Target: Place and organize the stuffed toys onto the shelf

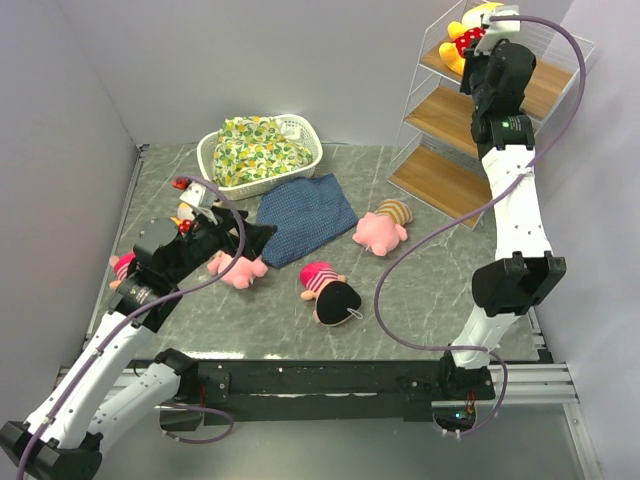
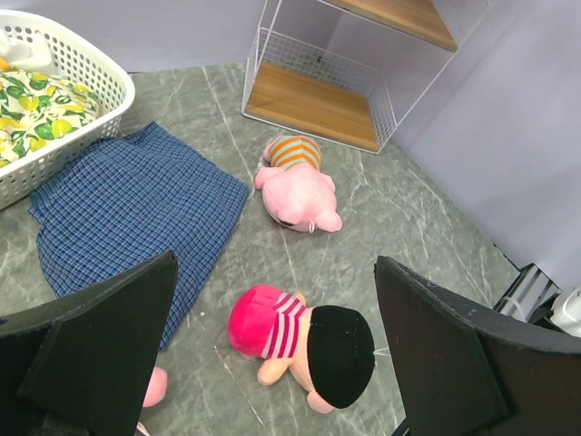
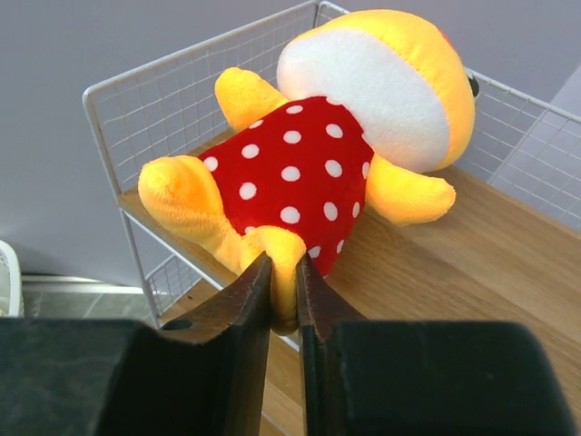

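A yellow bear (image 3: pixel 300 173) in a red dotted top lies on the top board of the white wire shelf (image 3: pixel 472 263), at the far right (image 1: pixel 440 115). My right gripper (image 3: pixel 283 272) is shut on one of its yellow legs, up at the shelf's top level (image 1: pixel 484 62). My left gripper (image 2: pixel 274 259) is open above the floor, with a black-haired doll (image 2: pixel 290 341) lying below and between its fingers. A pink striped piglet (image 2: pixel 295 186) lies further on, toward the shelf. A second piglet (image 1: pixel 240 268) lies by the left gripper (image 1: pixel 245 240). Another doll (image 1: pixel 122 268) peeks out at the far left.
A blue checked cloth (image 1: pixel 305 215) lies flat in the middle. A white basket (image 1: pixel 215 150) holding a yellow-green floral bundle (image 1: pixel 255 148) stands behind it. Grey walls close in both sides. The shelf's lower boards (image 2: pixel 309 104) hold nothing.
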Tool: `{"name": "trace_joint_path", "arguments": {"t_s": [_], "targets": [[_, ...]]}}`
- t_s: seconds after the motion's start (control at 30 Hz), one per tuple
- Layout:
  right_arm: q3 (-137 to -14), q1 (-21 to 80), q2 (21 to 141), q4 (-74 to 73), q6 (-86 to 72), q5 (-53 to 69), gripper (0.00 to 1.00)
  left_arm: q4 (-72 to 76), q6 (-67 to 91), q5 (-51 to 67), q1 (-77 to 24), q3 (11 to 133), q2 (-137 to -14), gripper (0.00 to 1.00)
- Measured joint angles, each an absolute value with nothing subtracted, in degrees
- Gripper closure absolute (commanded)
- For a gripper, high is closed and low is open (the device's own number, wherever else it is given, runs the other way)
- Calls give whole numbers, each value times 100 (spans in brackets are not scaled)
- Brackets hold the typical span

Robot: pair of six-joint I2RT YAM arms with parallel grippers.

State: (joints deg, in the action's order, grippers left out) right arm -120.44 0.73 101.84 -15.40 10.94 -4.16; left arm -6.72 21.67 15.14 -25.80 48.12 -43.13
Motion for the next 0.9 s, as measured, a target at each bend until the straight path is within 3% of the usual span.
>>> {"name": "trace_joint_path", "arguments": {"t_s": [0.57, 0.77, 0.9], "targets": [[-12300, 71, 10385, -1240, 856, -489, 34, -676, 2145, 1481, -2580, 4812, -4410, 4], [-12350, 71, 10363, -1236, 836, -585, 13, -674, 2104, 1380, -2580, 4812, -4410, 4], [-12313, 69, 10224, -1323, 819, -760, 8, -676, 2078, 1315, -2580, 4812, -4410, 4]]}}
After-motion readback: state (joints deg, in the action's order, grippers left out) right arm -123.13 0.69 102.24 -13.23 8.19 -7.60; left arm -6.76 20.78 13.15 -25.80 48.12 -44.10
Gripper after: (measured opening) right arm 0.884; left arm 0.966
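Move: The right hand's fingertips still pinch one foot of the yellow stuffed toy in the red polka-dot dress. The toy's middle lies about 7 cm ahead, 1 cm left and 2 cm above the hand. The top shelf board is centred roughly 4 cm ahead and 7 cm right, 4 cm below; the wire side panel is some 10 cm ahead and 10 cm left, 2 cm above. From the left hand, the toy is about 37 cm ahead, 43 cm right and 17 cm higher. The right hand spreads its fingers steadily from nearly shut to almost fully open, letting go of the stuffed toy's foot at the front edge of the top shelf. Meanwhile it rises nearly 3 cm and its fingers tilt up about 5 degrees, edging forward a centimetre at first and then easing back about 1.5 cm, ending clear of the toy with the fingers spread. ##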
